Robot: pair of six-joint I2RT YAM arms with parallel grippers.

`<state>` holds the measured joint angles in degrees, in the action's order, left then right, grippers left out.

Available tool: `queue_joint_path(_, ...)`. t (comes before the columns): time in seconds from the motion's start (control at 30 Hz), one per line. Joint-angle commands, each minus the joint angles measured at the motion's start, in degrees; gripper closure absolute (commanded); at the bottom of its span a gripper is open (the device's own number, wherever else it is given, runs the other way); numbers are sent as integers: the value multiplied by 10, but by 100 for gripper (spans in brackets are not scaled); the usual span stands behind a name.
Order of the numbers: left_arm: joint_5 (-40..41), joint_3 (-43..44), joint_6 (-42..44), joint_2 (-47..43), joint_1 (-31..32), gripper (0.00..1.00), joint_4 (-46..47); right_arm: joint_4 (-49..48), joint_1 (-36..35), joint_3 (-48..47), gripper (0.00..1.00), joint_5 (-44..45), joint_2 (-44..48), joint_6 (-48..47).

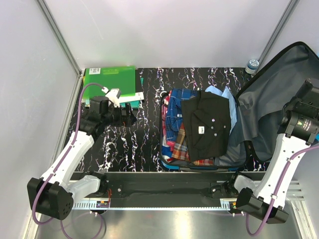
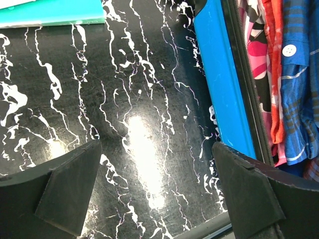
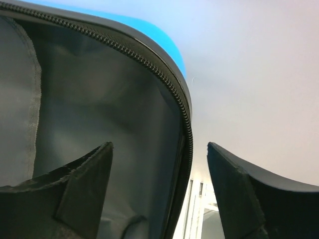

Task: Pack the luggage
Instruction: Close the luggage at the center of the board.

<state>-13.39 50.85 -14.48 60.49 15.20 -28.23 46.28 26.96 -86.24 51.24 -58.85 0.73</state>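
Observation:
The luggage [image 1: 271, 94] lies open on the right half of the black marbled table. Its base is filled with plaid shirts [image 1: 177, 134], and a black shirt [image 1: 207, 124] lies on top. The grey-lined lid stands raised at the right. My right gripper [image 1: 310, 88] is up at the lid's edge. In the right wrist view it [image 3: 159, 154] is open, and the zipper rim [image 3: 185, 124] runs between the fingers without touching them. My left gripper [image 1: 127, 113] is open and empty over bare table [image 2: 157, 184], left of the blue shell [image 2: 224, 89].
Green folders [image 1: 109, 79] lie at the back left corner, and their edge shows in the left wrist view [image 2: 50, 12]. A small round container [image 1: 252, 64] stands at the back right. White walls close in the table on three sides.

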Motion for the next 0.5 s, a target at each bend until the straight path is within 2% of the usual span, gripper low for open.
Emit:
queue_joint_path(0.0,18,-3,13,5,5,1,14,-22,6,11,22,-11,7,4)
queue_joint_path(0.13,20,-1,16,3,5,1,12,-23,7,12,34,-14,18,3)
queue_joint_path(0.47,29,-1,16,-9,6,1,14,-19,7,8,56,-18,44,-3)
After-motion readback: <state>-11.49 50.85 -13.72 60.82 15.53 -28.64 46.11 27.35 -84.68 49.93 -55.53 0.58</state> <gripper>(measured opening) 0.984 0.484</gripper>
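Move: The near side of the luggage lid's rim, standing upright, runs between the right gripper's open fingers, about 3 cm to the right of the hand point, 1 cm back and 1 cm below. From this hand the black shirt in the case lies some 37 cm left, 10 cm ahead and 28 cm down; the light blue shirt is about 28 cm left, 21 cm ahead, equally low. From the left hand the rim lies roughly 68 cm right, 14 cm back, 20 cm up. Close the right gripper about the lid's near side rim, from wide open to roughly half, one finger inside the lid and one outside. Keep the hand pointing right; let it dip about 1 cm, rise again and ease about 1 cm back, without turning the wrist. Don't count on a grip yet: a clear gap remains. ##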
